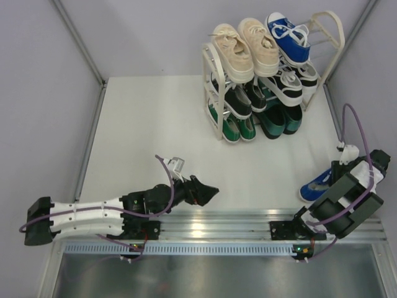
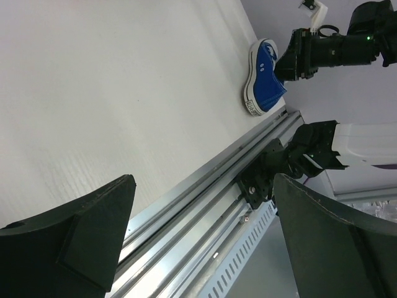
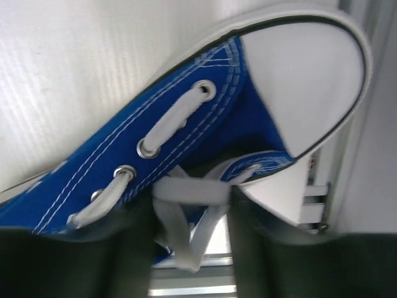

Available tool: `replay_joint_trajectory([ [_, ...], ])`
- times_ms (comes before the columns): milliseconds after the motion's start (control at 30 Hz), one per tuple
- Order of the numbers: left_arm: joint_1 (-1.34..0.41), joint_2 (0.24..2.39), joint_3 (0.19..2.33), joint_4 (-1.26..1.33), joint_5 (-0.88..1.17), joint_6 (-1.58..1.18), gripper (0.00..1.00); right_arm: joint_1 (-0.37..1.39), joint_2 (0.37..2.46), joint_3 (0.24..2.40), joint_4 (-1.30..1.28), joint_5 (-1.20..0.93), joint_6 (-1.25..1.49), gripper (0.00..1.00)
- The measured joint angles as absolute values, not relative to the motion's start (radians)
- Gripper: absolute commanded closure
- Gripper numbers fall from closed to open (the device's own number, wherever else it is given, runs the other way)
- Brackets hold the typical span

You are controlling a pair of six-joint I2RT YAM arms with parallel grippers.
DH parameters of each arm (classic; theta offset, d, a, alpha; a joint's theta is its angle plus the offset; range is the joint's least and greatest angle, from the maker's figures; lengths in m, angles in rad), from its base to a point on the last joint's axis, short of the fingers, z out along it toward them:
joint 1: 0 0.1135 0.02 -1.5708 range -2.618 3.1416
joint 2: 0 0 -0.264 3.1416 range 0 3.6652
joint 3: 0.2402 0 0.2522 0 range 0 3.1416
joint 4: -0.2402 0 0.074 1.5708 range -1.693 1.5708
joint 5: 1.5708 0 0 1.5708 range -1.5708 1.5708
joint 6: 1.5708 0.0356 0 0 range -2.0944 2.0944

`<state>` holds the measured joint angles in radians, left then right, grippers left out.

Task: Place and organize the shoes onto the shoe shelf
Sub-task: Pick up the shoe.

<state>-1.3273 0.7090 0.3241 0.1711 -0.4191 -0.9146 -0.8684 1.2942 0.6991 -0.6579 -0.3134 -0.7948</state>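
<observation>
One blue white-laced sneaker (image 1: 315, 185) lies on the table at the right, near the front rail. My right gripper (image 3: 189, 230) is down on it. Its dark fingers (image 3: 124, 248) press the blue sneaker (image 3: 186, 143) from both sides of the laced throat, with the white laces (image 3: 180, 192) bunched between them. My left gripper (image 1: 211, 192) hovers open and holds nothing, well above the table, just behind the front rail at centre; its view takes in the blue sneaker (image 2: 265, 77) far off. The shoe shelf (image 1: 214, 93) stands at the back right, with cream sneakers (image 1: 245, 42) and the other blue sneaker (image 1: 288, 37) on top.
Lower tiers hold black-and-white striped sneakers (image 1: 285, 84), black sneakers (image 1: 236, 99), green canvas sneakers (image 1: 236, 127) and dark green loafers (image 1: 279, 118). An aluminium rail (image 1: 236, 223) runs along the table's near edge. Grey walls enclose the table on the left, back and right.
</observation>
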Motion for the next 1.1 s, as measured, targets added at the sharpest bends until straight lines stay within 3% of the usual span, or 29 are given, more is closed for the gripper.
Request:
replay_joint_trajectory([
  [167,-1.327,0.771,0.324,0.240,-0.388,-0.912,0.02,-0.873,1.272,0.679,-0.602,-0.282,-0.830,1.00],
  [533,-1.327,0.868,0.323,0.405,-0.352,-0.853,0.02,-0.825,1.046,0.671,-0.900,-0.599,-1.086,1.00],
  [833,-1.323,1.137,0.401,0.557,-0.319,-0.780,0.02,-0.529,0.880,0.784,-1.218,-0.930,-1.371,1.00],
  [1100,-1.301,1.313,0.509,0.763,-0.306,-0.744,0.02,-0.250,0.862,0.858,-1.232,-1.064,-1.306,1.00],
])
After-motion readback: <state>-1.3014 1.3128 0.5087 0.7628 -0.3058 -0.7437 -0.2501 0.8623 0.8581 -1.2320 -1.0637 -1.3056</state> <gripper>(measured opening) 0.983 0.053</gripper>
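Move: The blue shoe lies at the right hand, whose half-closed fingers are astride its laces: its middle is about 4 cm left, 2 cm back and 3 cm below them, toe ahead and to the right. The shoe shelf's middle is roughly 34 cm ahead, 27 cm left and 12 cm up; the green loafers on its bottom tier are some 25 cm ahead and 20 cm left, level with the hand. From the left hand the blue shoe lies about 50 cm right, 5 cm ahead and 15 cm below. Leftwards and up goes the right hand, once its fingers have shut on the blue shoe's laces: about 25 cm to the left and 15 cm higher, turning some 70 degrees counter-clockwise as the fingers tip up out of their steep downward point. The left hand, wide open and empty, comes about 10 cm to the right to meet the shoe, without touching it. ##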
